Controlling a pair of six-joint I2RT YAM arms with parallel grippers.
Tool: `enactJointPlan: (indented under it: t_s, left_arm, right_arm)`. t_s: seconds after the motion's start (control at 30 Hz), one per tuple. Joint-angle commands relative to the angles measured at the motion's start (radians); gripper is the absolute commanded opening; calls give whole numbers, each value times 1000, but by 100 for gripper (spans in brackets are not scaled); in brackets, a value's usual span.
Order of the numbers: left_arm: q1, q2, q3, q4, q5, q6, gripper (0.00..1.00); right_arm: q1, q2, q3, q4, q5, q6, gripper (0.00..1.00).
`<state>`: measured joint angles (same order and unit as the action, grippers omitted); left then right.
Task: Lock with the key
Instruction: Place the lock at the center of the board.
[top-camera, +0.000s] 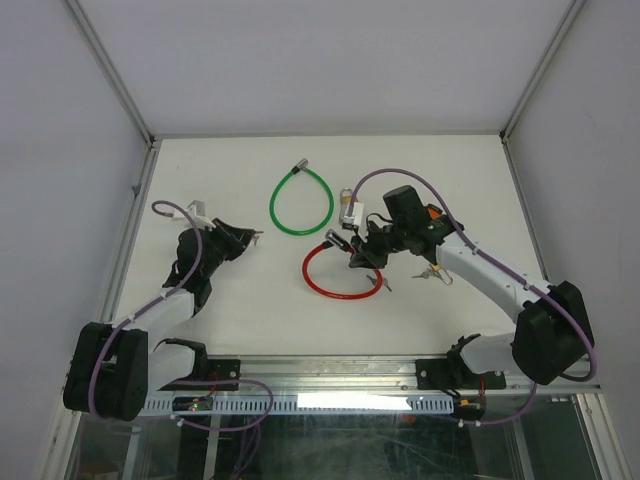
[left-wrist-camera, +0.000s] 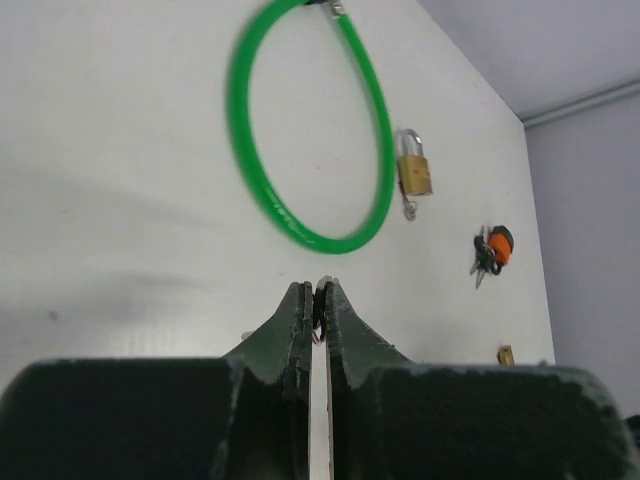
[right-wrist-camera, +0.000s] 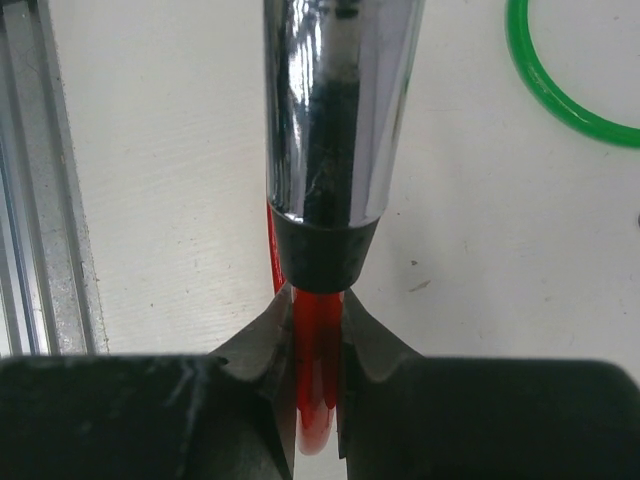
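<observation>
My right gripper (top-camera: 362, 255) (right-wrist-camera: 318, 300) is shut on the red cable lock (top-camera: 338, 285) (right-wrist-camera: 320, 380), just behind its chrome cylinder head (top-camera: 333, 240) (right-wrist-camera: 340, 100), which points toward the wrist camera. The rest of the red loop lies on the table. My left gripper (top-camera: 252, 237) (left-wrist-camera: 315, 290) hovers at mid-left, its jaws pressed together on a small key; only a sliver of metal shows between the fingertips. It points toward the cylinder head, a short way off.
A green cable lock (top-camera: 300, 200) (left-wrist-camera: 300, 130) lies as a loop at centre back. A brass padlock (top-camera: 347, 205) (left-wrist-camera: 415, 172) sits beside it. An orange-tagged key bunch (top-camera: 432, 212) (left-wrist-camera: 493, 250) and more keys (top-camera: 435, 272) lie by the right arm.
</observation>
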<state>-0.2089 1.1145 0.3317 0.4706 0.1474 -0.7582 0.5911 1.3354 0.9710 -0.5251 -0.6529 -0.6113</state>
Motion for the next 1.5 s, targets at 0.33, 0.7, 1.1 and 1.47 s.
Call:
enactJointPlan:
  t_s: [0.33,0.7,1.1,1.47]
  left_arm:
    - [93,176,16,-42,-92,-190,8]
    - [91,-115,-5,-310,-212,-247,55]
    - [89,-756,-51,-359,-75,-73,81]
    - [89,-778,-80,-295,55,-31,85]
  right_arm:
    - [-38,127,110,166,-210,342,0]
    - [33,410,349,267,-270,621,0]
    - [173,859,861,170,-269,780,2]
    - [177,1055,1172,-137,-31,535,55]
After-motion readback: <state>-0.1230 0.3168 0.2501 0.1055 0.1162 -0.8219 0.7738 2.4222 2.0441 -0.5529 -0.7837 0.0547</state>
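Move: The left hand holds the small keys; their spot on the board lies nearly straight below it, some 11 cm down, with the green lock's ring about 12 cm ahead of that hand and 10 cm right. The right hand holds the red lock, bound for bare board roughly 22 cm left, 8 cm ahead and 13 cm below. From it, the green ring is about 17 cm ahead and 12 cm left, the loose key pair 6 cm right and 1 cm back. Right hand carries the red lock some 22 cm left, then lowers, opening; left hand dips, releases keys, rises. ##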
